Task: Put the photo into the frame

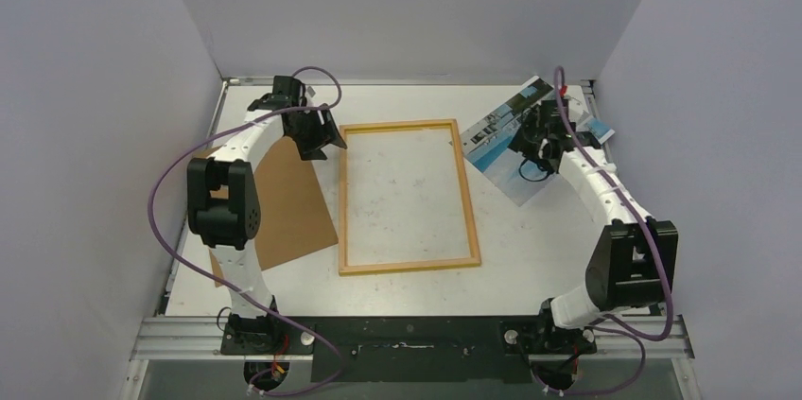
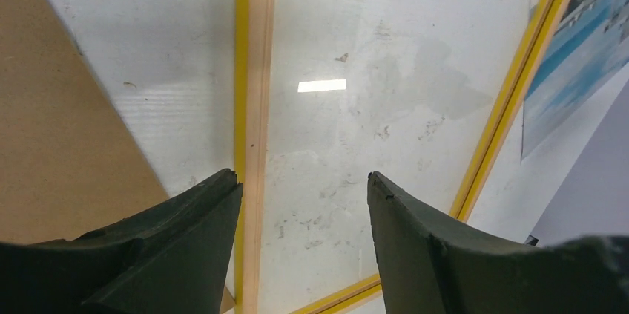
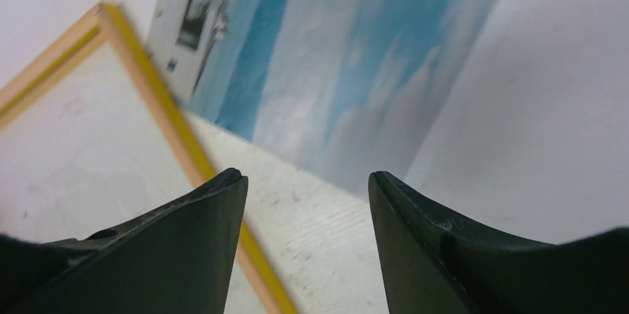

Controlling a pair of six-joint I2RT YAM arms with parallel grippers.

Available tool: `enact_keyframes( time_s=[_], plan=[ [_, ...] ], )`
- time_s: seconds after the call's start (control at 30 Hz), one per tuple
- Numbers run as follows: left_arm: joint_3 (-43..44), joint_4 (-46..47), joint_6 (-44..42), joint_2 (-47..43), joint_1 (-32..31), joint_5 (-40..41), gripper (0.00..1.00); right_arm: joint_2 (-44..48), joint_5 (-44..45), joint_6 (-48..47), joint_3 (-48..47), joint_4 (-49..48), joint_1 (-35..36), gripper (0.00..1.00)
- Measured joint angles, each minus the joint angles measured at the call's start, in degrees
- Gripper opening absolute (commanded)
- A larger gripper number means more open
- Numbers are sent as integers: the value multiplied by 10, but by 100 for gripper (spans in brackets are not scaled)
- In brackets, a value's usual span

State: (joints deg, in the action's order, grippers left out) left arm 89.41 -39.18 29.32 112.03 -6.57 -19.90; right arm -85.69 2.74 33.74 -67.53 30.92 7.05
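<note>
The frame (image 1: 468,194) lies flat mid-table with its light-wood back up and yellow showing along its edges (image 2: 252,69) (image 3: 152,80). The photo (image 1: 494,130), a white building with blue sky and water, sits at the back right by the wall; it also appears in both wrist views (image 3: 334,54) (image 2: 575,61). My left gripper (image 1: 322,145) hovers over the frame's far-left corner, open and empty (image 2: 304,180). Above the photo, my right gripper (image 1: 528,147) stands open with nothing between its fingers (image 3: 305,177).
A plain brown backing board (image 1: 288,201) (image 2: 59,113) lies left of the frame, partly under the left arm. Grey walls close in the table on the left, back and right. The arms' bases sit on a rail at the near edge.
</note>
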Motion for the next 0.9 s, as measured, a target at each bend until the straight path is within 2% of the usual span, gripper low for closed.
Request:
enact_keyframes(
  time_s=[0.2,0.37,0.5,0.63,0.77,0.9],
  plan=[
    [0,2,4,-7,-6,-23,61,-34,49,25,-7,-1,-129,66],
    [0,2,7,-7,-16,-48,62,-114,62,28,-50,0,-184,68],
    [4,3,14,-6,-25,-71,62,-164,5,38,-64,-8,-221,68],
    [39,30,28,4,-53,-97,61,-175,-61,62,-46,-15,-254,67],
    [101,92,43,43,-108,-119,61,-171,-97,94,-13,-35,-268,65],
    [194,151,64,122,-180,-137,61,-144,-127,134,72,-69,-273,63]
  ],
)
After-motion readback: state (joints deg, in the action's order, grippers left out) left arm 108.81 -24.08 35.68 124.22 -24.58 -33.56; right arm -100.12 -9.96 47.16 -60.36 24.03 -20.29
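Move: The photo's middle lies about 14 cm ahead of the right hand, some 6 cm to its right and 13 cm below. The frame's middle is some 24 cm to the left of that hand and 3 cm nearer the base. From the left hand the photo is far off to the right, about 48 cm, and 9 cm ahead; the frame's middle is 17 cm right and 7 cm back, the brown board 17 cm left and 10 cm back, all roughly 9 cm lower. Rightward and then steeply down, the right hand swings some 16 cm across the photo's near corner and sinks about 11 cm to its right long edge, turning clockwise and rolling its left side up, fingers open astride the edge just above the table. The left hand, hardly moving at first, sweeps about 20 cm right over the frame's far part towards the photo, rising, open. ##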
